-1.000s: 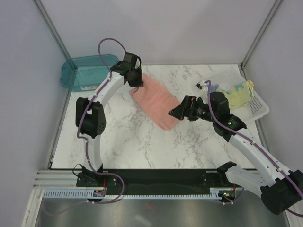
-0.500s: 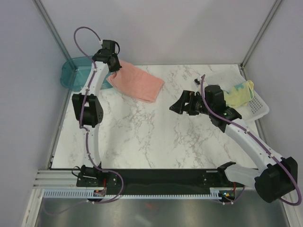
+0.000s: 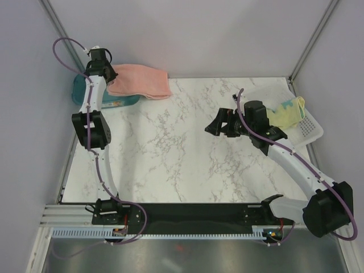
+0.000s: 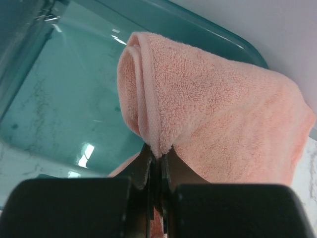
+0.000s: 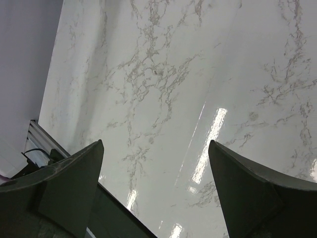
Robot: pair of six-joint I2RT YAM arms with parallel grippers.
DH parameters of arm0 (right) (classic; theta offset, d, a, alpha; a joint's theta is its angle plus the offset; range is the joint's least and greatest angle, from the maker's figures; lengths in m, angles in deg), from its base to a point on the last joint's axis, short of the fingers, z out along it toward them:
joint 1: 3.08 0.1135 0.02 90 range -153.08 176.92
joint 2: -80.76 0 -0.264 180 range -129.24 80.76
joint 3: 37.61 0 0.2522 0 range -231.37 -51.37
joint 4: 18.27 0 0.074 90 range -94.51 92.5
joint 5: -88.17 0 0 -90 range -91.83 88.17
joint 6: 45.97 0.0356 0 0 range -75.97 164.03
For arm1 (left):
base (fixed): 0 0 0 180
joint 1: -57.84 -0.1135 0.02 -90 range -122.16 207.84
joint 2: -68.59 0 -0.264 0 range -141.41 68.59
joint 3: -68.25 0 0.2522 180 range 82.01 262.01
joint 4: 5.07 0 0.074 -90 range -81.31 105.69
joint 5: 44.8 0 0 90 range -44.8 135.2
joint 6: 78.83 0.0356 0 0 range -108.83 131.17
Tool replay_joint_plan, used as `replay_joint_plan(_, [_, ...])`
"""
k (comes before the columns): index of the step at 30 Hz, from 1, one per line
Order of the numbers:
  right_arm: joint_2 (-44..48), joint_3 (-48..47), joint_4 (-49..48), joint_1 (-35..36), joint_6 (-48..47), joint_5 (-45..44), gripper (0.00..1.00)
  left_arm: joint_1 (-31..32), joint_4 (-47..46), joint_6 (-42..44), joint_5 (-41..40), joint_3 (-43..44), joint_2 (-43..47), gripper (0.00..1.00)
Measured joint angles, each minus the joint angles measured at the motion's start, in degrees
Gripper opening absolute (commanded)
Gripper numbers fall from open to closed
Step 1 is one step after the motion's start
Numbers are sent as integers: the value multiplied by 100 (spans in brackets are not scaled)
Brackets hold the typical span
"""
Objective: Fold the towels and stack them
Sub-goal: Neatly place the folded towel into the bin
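The folded salmon-pink towel (image 3: 139, 80) hangs over the teal bin (image 3: 85, 94) at the back left, its right end reaching over the table's back edge. My left gripper (image 3: 106, 73) is shut on the towel's left corner; in the left wrist view the towel's rolled fold (image 4: 208, 111) rises from the closed jaws (image 4: 158, 156) above the bin's floor (image 4: 64, 109). My right gripper (image 3: 213, 125) hovers open over the bare marble, nothing between its fingers (image 5: 64, 183). A pale yellow towel (image 3: 289, 112) lies in the white basket (image 3: 311, 129) at the right, with a bit of light blue cloth (image 3: 257, 106) beside it.
The marble table (image 3: 170, 159) spreads between the arms. Grey walls close in the back and sides. The right arm stretches from the near right corner up toward the basket.
My left gripper has carried the pink towel from the table's middle back and left, to above the teal bin. The right gripper has barely moved and stayed open.
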Motion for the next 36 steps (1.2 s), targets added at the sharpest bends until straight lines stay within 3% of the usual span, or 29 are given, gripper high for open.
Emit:
replay_joint_plan(7, [0,2,-2,-122,-74,-15,95,-433,-232,39,31,0,-304,2])
replay_joint_plan(32, [-186,85,-26,-247,-190,-15,95,-1001,-595,1073,-632,-13,-651,2])
replay_joint_plan(36, [-186,92,-31,-247,-190,-15,94,-1093,-656,1211,-728,-13,-693,15])
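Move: The folded pink towel, still pinched at its left end, trails to the right of the left hand, its middle some 12 cm that way, about level fore and aft and some 3 cm lower. The teal bin that it is bound for has its middle about 8 cm to this hand's left, roughly 3 cm back and 10 cm below. From the right hand, the bin lies some 30 cm ahead, 56 cm to the left and 14 cm down. The towel, still pinched by its left end, is carried about 15 cm leftward by the left hand and lowered some 5 cm into the teal bin, most of the sinking done in the first half. The hand then runs on left, nearly level, past the bin's middle towards its left wall, rolling roughly 15 degrees left side up. The fingers keep the towel, their grip only just easing at the end. ##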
